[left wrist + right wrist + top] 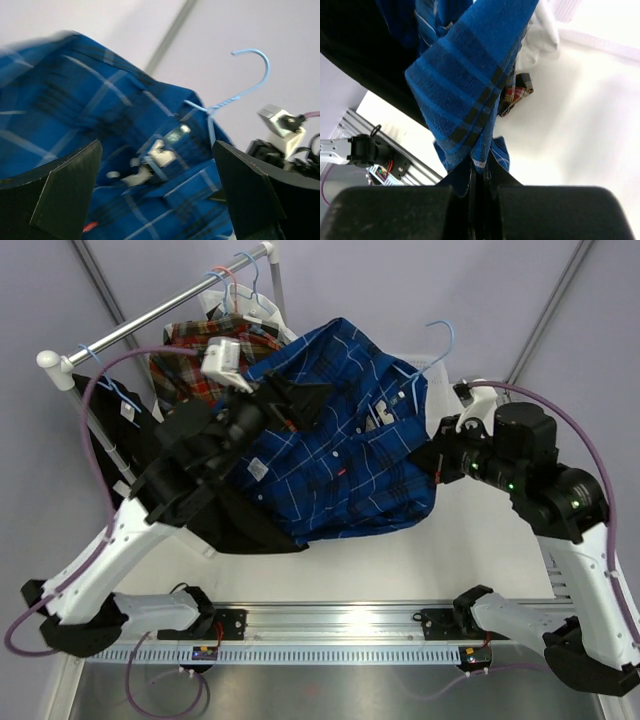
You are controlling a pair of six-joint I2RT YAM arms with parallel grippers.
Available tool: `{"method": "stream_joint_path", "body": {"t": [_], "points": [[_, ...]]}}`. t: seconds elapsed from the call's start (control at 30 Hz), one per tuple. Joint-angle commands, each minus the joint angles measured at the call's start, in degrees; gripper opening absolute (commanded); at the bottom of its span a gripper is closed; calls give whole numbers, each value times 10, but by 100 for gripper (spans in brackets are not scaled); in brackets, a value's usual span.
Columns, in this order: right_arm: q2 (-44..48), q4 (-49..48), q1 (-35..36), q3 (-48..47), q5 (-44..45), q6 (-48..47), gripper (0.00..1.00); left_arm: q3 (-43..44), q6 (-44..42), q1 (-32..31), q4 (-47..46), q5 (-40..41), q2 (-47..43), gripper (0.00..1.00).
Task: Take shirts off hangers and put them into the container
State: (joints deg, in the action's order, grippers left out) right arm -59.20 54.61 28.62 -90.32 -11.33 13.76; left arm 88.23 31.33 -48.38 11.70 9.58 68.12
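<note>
The blue plaid shirt [345,445] hangs spread between my two arms on a light blue wire hanger [443,340]. In the left wrist view the hanger's hook [257,62] rises from the shirt's collar [165,150]. My left gripper [305,400] is open at the shirt's upper left, with the collar and cloth between its wide-apart jaws [156,150]. My right gripper [437,455] is shut on the blue shirt's edge, and a fold of it [470,90] runs up from the pinched jaws [480,172]. The container is partly visible behind the blue shirt.
A white-capped rail [150,320] crosses the back left with more hangers [245,280]. A red-orange plaid shirt [200,355] and a black shirt [245,525] hang below it. A white garment [540,35] and a red plaid scrap [517,95] show beyond the blue shirt in the right wrist view.
</note>
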Motion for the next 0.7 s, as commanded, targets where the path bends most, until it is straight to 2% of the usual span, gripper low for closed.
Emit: {"method": "stream_joint_path", "body": {"t": [0.0, 0.07, 0.2, 0.3, 0.33, 0.47, 0.53, 0.67], "points": [[17, 62, 3, -112, 57, -1, 0, -23, -56, 7, 35, 94, -53, 99], [14, 96, 3, -154, 74, -4, 0, -34, -66, 21, 56, 118, -75, 99], [-15, 151, 3, -301, 73, -15, 0, -71, -53, 55, 76, 125, -99, 99], [-43, 187, 3, -395, 127, -24, 0, -103, -39, 63, 80, 122, -110, 99], [-50, 196, 3, -417, 169, -29, 0, -114, -38, 63, 80, 122, -112, 99], [-81, 183, 3, -506, 255, -69, 0, -124, -38, 64, 91, 123, -112, 99], [-82, 142, 3, -509, 288, -85, 0, -125, -41, 65, 97, 122, -111, 99], [-49, 34, 3, -434, 283, -118, 0, -132, -49, 65, 97, 119, -113, 99]]}}
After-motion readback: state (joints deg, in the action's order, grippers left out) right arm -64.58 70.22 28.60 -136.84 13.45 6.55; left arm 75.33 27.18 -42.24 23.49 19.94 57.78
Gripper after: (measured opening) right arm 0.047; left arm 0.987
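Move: The blue plaid shirt, its hanger still inside, hangs from the closed right fingers; the hanger is about 10 cm ahead of them, 1 cm left and 6 cm higher. From the open left hand that hanger is some 6 cm ahead, 12 cm right and 6 cm lower, the red plaid shirt roughly 12 cm ahead, 14 cm left and 18 cm down. The white container lies about 38 cm ahead of the right hand, 8 cm right, 32 cm down. The blue shirt is hoisted by the right hand, which keeps its pinch and sweeps up nearly 20 cm and some 12 cm right, drawing back a little and away from the rack, while its fingertips tip upward and swing clockwise. The left hand, fingers staying wide open, backs away leftward about 9 cm from the blue shirt, then sinks as far beside the red plaid one, turning counter-clockwise. ##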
